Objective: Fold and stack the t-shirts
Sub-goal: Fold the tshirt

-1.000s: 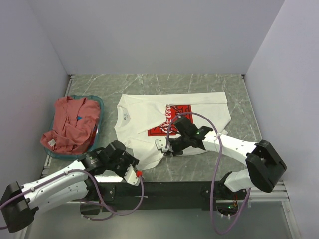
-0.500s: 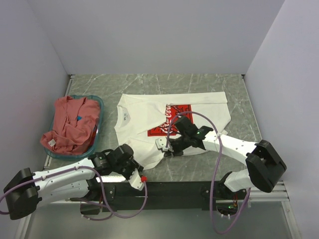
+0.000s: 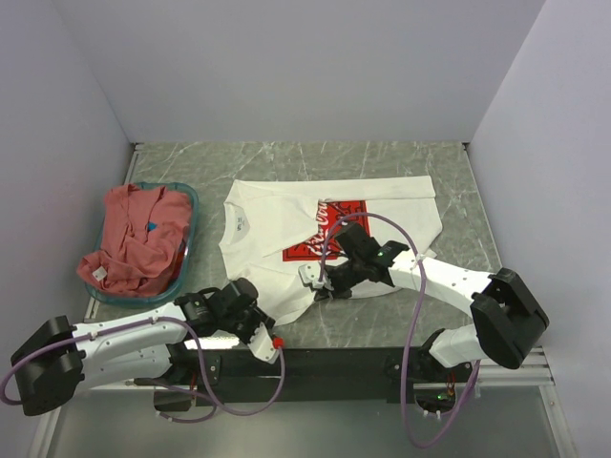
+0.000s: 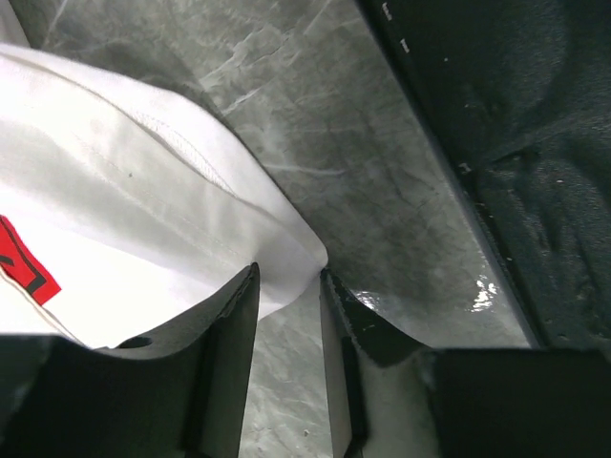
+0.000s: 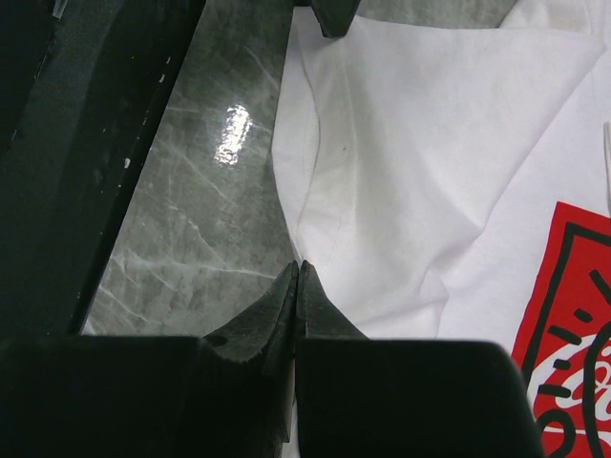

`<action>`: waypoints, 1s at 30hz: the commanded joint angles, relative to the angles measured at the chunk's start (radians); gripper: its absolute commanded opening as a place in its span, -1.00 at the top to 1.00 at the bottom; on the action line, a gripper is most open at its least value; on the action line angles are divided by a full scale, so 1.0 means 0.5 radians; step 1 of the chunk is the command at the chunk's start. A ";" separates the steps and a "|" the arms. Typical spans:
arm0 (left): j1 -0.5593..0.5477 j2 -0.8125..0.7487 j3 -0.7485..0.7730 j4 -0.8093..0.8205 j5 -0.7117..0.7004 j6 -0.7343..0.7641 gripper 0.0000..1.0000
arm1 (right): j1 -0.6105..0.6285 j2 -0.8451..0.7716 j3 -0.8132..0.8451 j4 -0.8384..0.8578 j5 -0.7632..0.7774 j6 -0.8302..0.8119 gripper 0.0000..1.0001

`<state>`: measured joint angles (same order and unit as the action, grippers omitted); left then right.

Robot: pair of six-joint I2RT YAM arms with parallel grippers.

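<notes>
The white t-shirt with the red Coca-Cola print lies spread flat mid-table. My left gripper is at its near left corner. In the left wrist view the left gripper is open, with the shirt's corner between the fingertips. My right gripper is at the shirt's near hem. In the right wrist view the right gripper is shut right on the edge of the white cloth. The salmon-red t-shirt lies bunched in the basket.
The teal plastic basket stands at the left of the table, by the left wall. A black rail runs along the table's near edge, close to both grippers. White walls close in the back and both sides.
My left arm has come down a little, its gripper still at the white shirt's near left corner. The right arm and the shirts have barely moved.
</notes>
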<state>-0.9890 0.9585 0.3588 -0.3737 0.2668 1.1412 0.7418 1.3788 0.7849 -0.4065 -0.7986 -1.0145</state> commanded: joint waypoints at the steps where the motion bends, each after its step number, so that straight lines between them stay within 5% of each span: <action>1: -0.010 0.040 -0.021 0.075 -0.049 0.031 0.26 | -0.011 -0.046 0.065 -0.012 -0.059 0.001 1.00; 8: -0.010 0.062 -0.009 0.042 -0.018 0.019 0.52 | -0.020 -0.067 0.050 -0.012 -0.066 0.004 1.00; 11: -0.010 0.065 0.003 0.042 0.012 0.003 0.75 | -0.026 -0.070 0.053 -0.018 -0.066 0.007 1.00; 12: -0.013 0.065 0.016 0.042 0.028 -0.015 0.97 | -0.026 -0.070 0.056 -0.022 -0.063 0.010 1.00; 17: -0.010 0.041 0.138 0.002 0.034 -0.144 0.99 | -0.039 -0.089 0.065 -0.071 -0.020 0.016 0.98; 19: -0.010 -0.008 0.218 -0.032 0.028 -0.233 0.99 | -0.051 -0.110 0.065 -0.129 0.020 -0.011 0.84; 25: -0.010 -0.272 0.353 -0.148 -0.046 -0.402 0.99 | -0.176 -0.290 0.020 -0.315 0.128 -0.088 -0.13; 30: -0.010 -0.441 0.353 -0.192 -0.184 -0.481 0.99 | -0.385 -0.564 -0.076 -0.399 0.204 -0.140 -0.22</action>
<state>-0.9901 0.7757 0.5129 -0.4370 0.2138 0.9565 0.6010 1.1831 0.7692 -0.5545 -0.7261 -1.0554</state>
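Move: The lower sleeve's end lies between the left hand's open fingertips, at the hand point or about 1 cm below it. The cloth edge pinched by the right hand is some 11 cm to the right and 7 cm farther out, about 6 cm higher, and the red print's middle is 12 cm right and 19 cm ahead. From the right hand, that sleeve end is roughly 11 cm left, 7 cm back and 6 cm lower; the print is about 13 cm ahead, 2 cm right. Low over the table, the left hand all but stays in place while its fingers close fully and pinch the sleeve's end, then carries the cloth up about 9 cm, the fingers tipping flatter towards the right by some 15 degrees. The right hand keeps its pinch on the cloth edge at first, then opens its fingers, lets go and draws off to the right about 5 cm, rising and edging forward away from the sleeve, with a slight clockwise turn. ##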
